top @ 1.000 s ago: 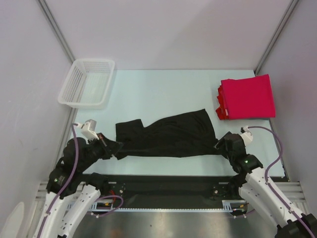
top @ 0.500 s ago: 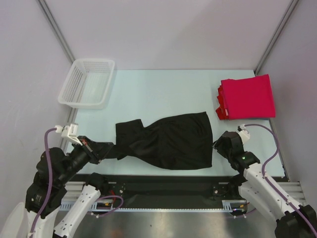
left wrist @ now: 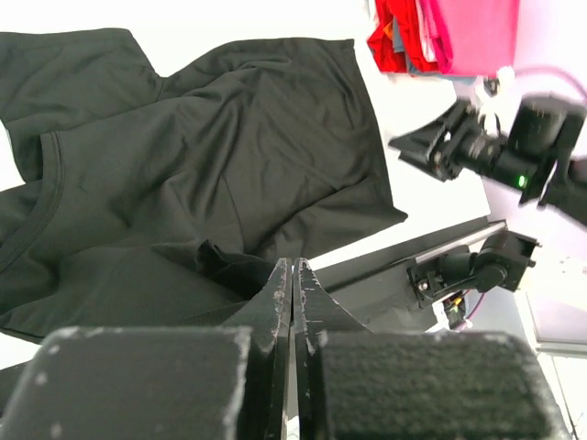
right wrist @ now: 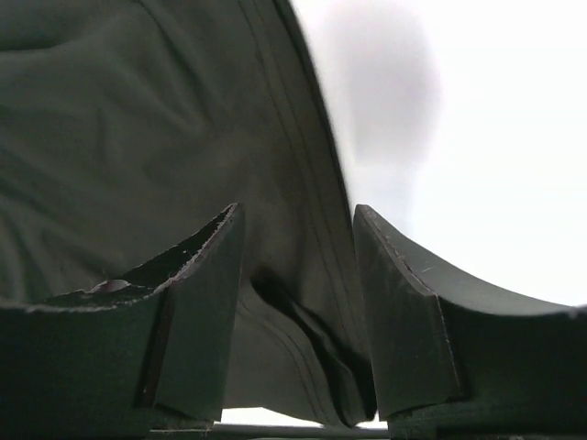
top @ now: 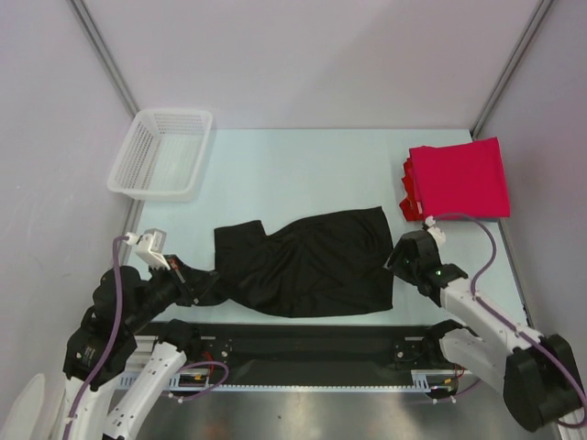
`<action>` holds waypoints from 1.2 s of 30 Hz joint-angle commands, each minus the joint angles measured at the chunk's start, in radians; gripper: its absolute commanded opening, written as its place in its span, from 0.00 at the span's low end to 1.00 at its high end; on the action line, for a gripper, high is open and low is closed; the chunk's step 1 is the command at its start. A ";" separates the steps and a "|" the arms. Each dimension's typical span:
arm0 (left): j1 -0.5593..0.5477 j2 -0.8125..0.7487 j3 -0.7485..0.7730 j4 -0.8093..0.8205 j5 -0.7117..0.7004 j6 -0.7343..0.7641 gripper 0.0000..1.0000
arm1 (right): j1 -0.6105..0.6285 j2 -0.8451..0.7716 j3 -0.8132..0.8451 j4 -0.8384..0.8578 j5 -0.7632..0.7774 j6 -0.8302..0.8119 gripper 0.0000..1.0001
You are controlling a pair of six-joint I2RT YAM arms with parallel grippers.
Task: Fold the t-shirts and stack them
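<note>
The black t-shirt [top: 307,261] lies spread and wrinkled on the near middle of the table; it also fills the left wrist view [left wrist: 202,156]. My left gripper [top: 209,287] is at its near left corner. Its fingers are pressed together [left wrist: 292,264], with a bunched fold of black cloth at their tips. My right gripper [top: 396,260] is at the shirt's right hem, open, with the hem lying between the two fingers [right wrist: 296,213]. A folded stack of red t-shirts [top: 457,180] lies at the far right and shows in the left wrist view [left wrist: 459,32].
A white mesh basket [top: 161,152] stands at the far left of the pale table [top: 293,174]. Grey walls close in both sides and the back. A black rail [top: 303,339] runs along the near edge.
The black shirt has gone from a narrow stretched band to a wider spread. My left gripper swung left, then came back right. My right gripper moved slightly up and left along the hem.
</note>
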 commanded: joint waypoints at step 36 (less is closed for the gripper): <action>-0.004 0.090 -0.242 0.231 -0.027 -0.070 0.00 | -0.140 1.136 1.002 0.099 -0.069 -0.295 0.00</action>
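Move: The black shirt's far right corner lies about 22 cm ahead of the open right hand, some 1 cm to its left and 3 cm below. The shirt's near right corner is about 12 cm back, roughly in line; the red stack's middle is around 33 cm ahead and 22 cm to the right. From the raised left hand, the shirt's middle is about 12 cm ahead, 18 cm right and 24 cm below, and the far right corner 34 cm ahead, 40 cm right. The shirt's far right corner is the right hand's goal: it sweeps about 25 cm forward along the shirt's right edge, first rising slightly, then sinking to near table height, rolling its left side down, and shuts its fingers at the corner; a grip can't be seen. The left hand, still shut on the shirt's near left part, lowers it some 6 cm, easing forward at the end. ##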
